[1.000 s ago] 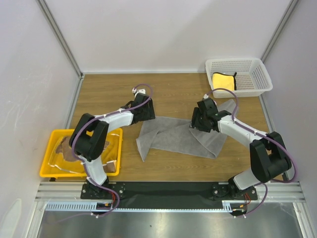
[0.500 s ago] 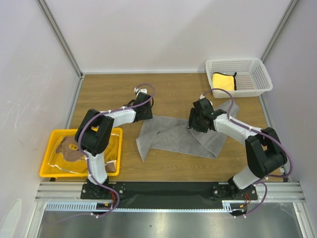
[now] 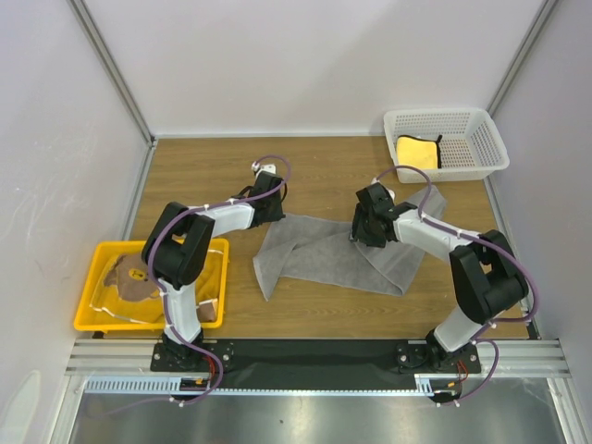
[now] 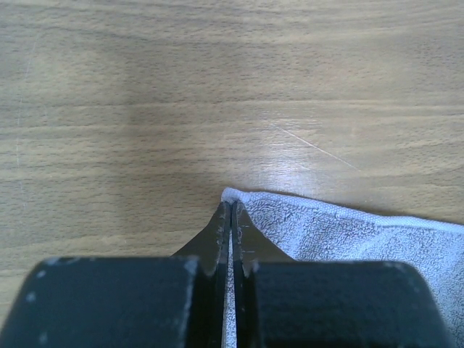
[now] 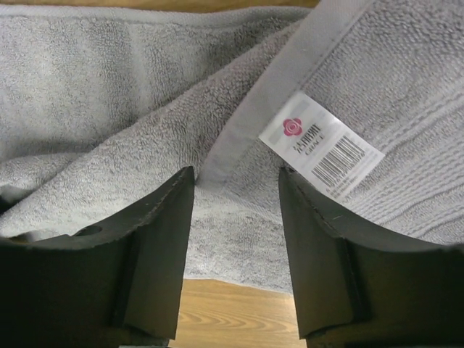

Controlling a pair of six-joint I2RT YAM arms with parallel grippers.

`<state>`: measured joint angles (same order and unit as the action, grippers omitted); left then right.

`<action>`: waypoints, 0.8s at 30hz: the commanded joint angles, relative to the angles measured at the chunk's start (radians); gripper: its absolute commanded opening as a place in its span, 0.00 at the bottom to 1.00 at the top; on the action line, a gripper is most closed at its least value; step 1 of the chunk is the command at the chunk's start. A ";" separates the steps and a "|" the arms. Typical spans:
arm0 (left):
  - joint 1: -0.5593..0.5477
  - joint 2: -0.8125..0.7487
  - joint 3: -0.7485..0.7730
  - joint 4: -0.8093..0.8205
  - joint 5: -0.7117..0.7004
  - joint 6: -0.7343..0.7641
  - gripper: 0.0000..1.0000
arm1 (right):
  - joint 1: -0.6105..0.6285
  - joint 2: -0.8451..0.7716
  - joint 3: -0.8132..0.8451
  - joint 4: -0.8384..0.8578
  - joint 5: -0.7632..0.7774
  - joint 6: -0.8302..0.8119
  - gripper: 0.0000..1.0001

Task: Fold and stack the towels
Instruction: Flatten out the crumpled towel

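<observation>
The grey towel (image 3: 324, 257) lies crumpled in the middle of the wooden table. At the towel's far left corner (image 4: 233, 196) my left gripper (image 3: 278, 214) (image 4: 230, 208) is shut, with a strip of the cloth pinched between its fingers. My right gripper (image 3: 355, 232) (image 5: 237, 174) is open and low over the grey towel (image 5: 109, 87). Its fingers stand either side of a folded hem, beside a white barcode label (image 5: 321, 145). A black-edged yellow towel (image 3: 418, 151) lies in the white basket (image 3: 481, 139). The bear towel (image 3: 128, 276) lies in the yellow tray (image 3: 92, 319).
The white mesh basket stands at the far right corner and the yellow tray at the near left edge. White walls with metal rails close off the left, far and right sides. Bare wood (image 4: 217, 87) lies beyond the left gripper.
My left gripper has gone from open to shut on the towel's far left corner. The right gripper has shifted slightly left over the towel, its jaws a little narrower.
</observation>
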<state>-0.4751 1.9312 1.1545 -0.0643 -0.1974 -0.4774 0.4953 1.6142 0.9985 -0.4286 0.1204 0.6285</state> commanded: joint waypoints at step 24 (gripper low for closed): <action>0.047 -0.120 0.096 -0.150 -0.206 0.071 0.00 | -0.419 -0.566 -0.096 -0.470 0.120 0.034 0.00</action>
<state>-0.4450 1.8767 1.2259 -0.1928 -0.3122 -0.4343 0.2146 1.1561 0.9569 -0.7689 0.2554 0.6624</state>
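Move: The gray towel's loose hem corner lies between the right hand's open fingers, about 1 cm below and 1 cm ahead; its white tag is some 5 cm to the right and 3 cm ahead. The towel's rumpled far-right end is roughly 16 cm right and 12 cm ahead, its near-right corner about 10 cm right and 14 cm back. From the left hand, already shut on the far-left corner, that hem corner is roughly 16 cm right and 7 cm back. Down and forward by barely a centimetre, the right hand shuts its fingers on the hem corner, then sweeps away to its right some 13 cm and up about 9, drawing back slightly and turning roughly 20 degrees clockwise, ever faster. The left fingers keep their pinch; that hand stays put at first, then rises and eases left, about 3 cm each. ##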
